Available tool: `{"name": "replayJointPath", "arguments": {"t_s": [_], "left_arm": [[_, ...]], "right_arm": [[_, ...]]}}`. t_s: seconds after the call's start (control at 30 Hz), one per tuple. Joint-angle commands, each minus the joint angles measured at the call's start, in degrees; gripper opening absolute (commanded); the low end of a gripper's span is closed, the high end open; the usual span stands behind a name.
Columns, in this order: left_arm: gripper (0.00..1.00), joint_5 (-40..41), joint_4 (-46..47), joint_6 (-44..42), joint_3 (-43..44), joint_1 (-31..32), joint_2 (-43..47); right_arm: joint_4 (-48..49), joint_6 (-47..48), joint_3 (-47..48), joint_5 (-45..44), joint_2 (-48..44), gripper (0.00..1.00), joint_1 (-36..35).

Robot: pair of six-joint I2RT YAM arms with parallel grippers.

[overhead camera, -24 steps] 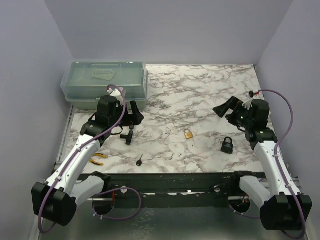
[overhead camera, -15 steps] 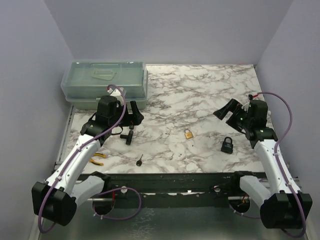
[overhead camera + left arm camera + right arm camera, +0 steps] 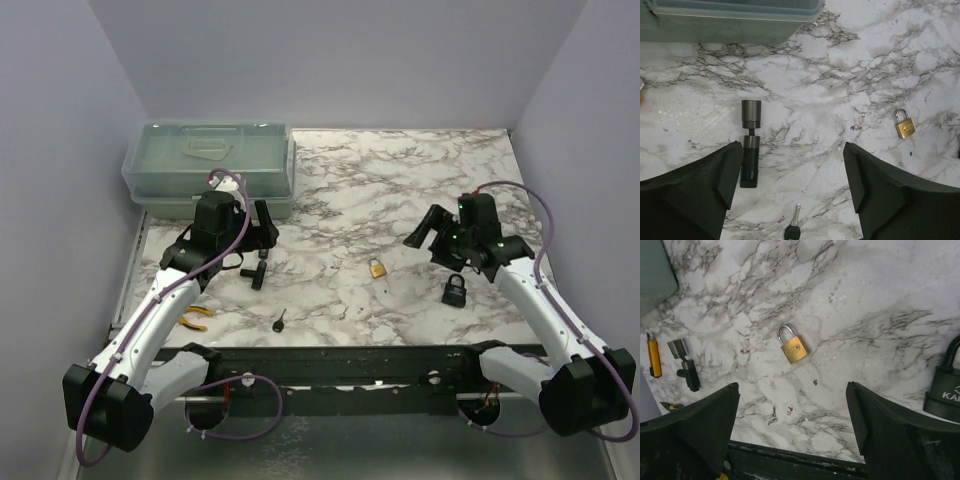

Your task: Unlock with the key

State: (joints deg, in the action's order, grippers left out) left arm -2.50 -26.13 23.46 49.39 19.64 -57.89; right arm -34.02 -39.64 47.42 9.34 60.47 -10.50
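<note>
The key (image 3: 279, 321), tiny with a round black head, lies near the table's front edge. In the left wrist view the key (image 3: 793, 227) sits at the bottom edge, blade pointing up. My left gripper (image 3: 792, 175) hangs open just beyond it, nothing between its fingers; from above the left gripper (image 3: 262, 228) is near the box. A brass padlock (image 3: 376, 267) and a black padlock (image 3: 455, 291) lie right of centre. My right gripper (image 3: 428, 235) hovers open above them. Through it I see the brass padlock (image 3: 792, 347) and the black padlock (image 3: 945, 390). The right gripper (image 3: 792, 390) holds nothing.
A clear plastic box (image 3: 210, 165) stands at the back left. A black T-shaped piece (image 3: 258, 272) lies below my left gripper, with yellow-handled pliers (image 3: 195, 315) by the left edge. The black front rail (image 3: 350, 360) borders the table.
My right arm has swung left toward the table's middle, bringing its open gripper over the padlocks. The left arm has barely moved.
</note>
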Motion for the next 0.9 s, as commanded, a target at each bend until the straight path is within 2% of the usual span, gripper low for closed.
{"name": "replayJointPath", "arguments": {"t_s": [0.0, 0.23, 0.4, 0.57, 0.77, 0.87], "left_arm": [[0.88, 3.8, -1.0, 0.2, 1.7, 0.3, 0.2], [0.86, 4.7, -1.1, 0.5, 1.4, 0.3, 1.6], [0.85, 5.6, -1.0, 0.5, 1.2, 0.3, 2.5], [0.85, 6.1, -1.2, 0.6, 1.0, 0.3, 3.5], [0.85, 6.3, -1.2, 0.7, 0.9, 0.3, 4.5], [0.85, 6.3, -1.2, 0.7, 0.9, 0.3, 4.8]], "right_arm": [[-5.7, -7.8, 4.0, -9.8, 3.7, 0.93, -9.7], [-12.6, -22.4, 11.2, -23.6, 16.5, 0.89, -31.7], [-16.9, -29.6, 18.8, -26.5, 29.6, 0.84, -43.2], [-19.2, -34.6, 24.0, -26.1, 37.4, 0.75, -48.5], [-18.8, -37.5, 23.5, -24.7, 39.6, 0.68, -50.5], [-18.4, -38.3, 23.0, -24.2, 40.3, 0.61, -51.0]]}}
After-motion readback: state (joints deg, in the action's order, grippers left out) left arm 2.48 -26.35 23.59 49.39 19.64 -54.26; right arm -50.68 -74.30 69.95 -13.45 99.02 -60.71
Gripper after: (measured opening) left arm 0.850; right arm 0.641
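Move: The small key with the ring lies about 18 cm left of the right hand, 8 cm back and 15 cm below. At that same table level, the brass padlock is roughly 10 cm left and 4 ahead, the black padlock some 10 cm right and 2 back, the black-headed key about 32 cm left and 10 back. From the left hand, the small key is some 17 cm right, 10 back and 19 below. The right hand sweeps about 19 cm left, 10 back and 9 down towards the small key, tipping steeper, fingers part-closing. ##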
